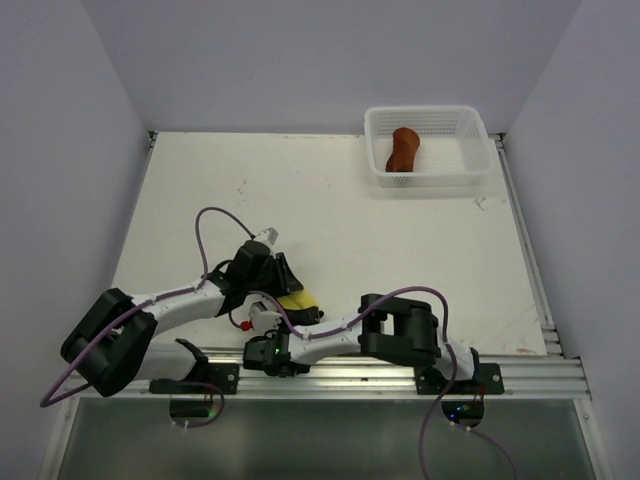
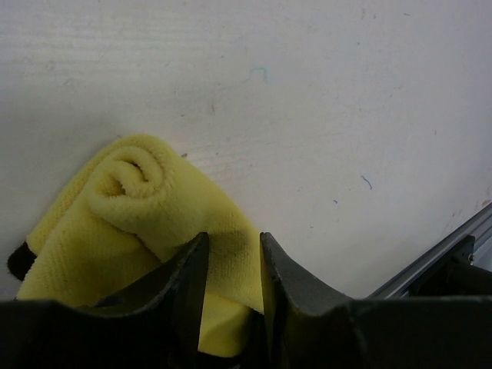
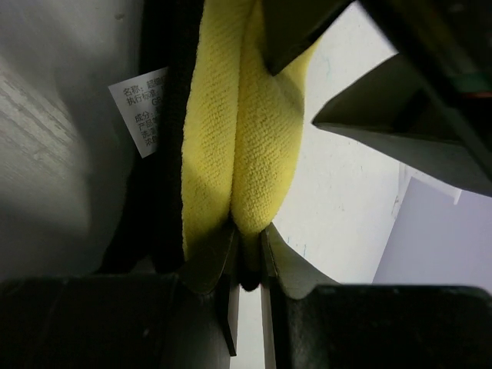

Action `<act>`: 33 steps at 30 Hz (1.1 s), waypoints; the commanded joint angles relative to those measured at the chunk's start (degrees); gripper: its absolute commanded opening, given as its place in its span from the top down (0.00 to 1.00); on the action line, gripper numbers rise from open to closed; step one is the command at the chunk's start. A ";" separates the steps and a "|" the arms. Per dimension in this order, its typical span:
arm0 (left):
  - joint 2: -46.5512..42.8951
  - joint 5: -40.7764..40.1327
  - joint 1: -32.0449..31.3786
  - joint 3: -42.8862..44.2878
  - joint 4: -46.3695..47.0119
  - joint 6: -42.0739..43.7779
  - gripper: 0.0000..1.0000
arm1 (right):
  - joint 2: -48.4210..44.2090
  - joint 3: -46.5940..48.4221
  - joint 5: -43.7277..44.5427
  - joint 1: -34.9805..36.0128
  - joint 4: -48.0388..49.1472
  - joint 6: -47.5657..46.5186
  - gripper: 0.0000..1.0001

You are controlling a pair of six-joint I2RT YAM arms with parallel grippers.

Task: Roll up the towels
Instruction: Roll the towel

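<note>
The yellow towel [image 1: 301, 300] lies partly rolled near the front of the table, between the two grippers. In the left wrist view its rolled end [image 2: 146, 196] spirals at the left, and my left gripper [image 2: 233, 240] is closing on the cloth that fills the gap between its jaws. My right gripper [image 3: 247, 229] is shut on a folded edge of the same yellow towel [image 3: 261, 146], whose white care label [image 3: 142, 111] shows beside the dark edging. The rust-brown towel [image 1: 403, 150] lies rolled inside the white basket [image 1: 478, 150]. From above, the left gripper [image 1: 290, 286] and right gripper [image 1: 288, 314] meet at the yellow towel.
The white mesh basket stands at the table's back right. A metal rail [image 2: 430, 261] runs along the near table edge, close to both grippers. A purple cable [image 1: 205, 240] loops above the left arm. Grey walls enclose the table on three sides.
</note>
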 commanded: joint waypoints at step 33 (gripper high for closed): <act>8.42 -6.40 -0.81 -6.20 2.34 1.11 0.89 | -13.30 -6.38 -9.30 -1.13 6.80 9.28 0.52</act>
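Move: The yellow towel's roll runs just beneath the left hand's half-open fingers, its middle about 2 cm back, 3 cm to the right and 2 cm below. Its coiled far end is some 5 cm ahead and 1 cm left. The right gripper, clamped on the near end, sits roughly 7 cm back and 7 cm right of the left hand; from the right hand the roll's middle is about 5 cm ahead, 4 cm left and slightly higher. The rolled yellow towel is handed from one grip to the other: the left hand sinks a little over 2 cm onto the roll and, nearly still, closes its fingers to pinch it. The right hand keeps its pinch on the near end at first, then opens to let go, easing about 1.5 cm right and 1 cm up. ##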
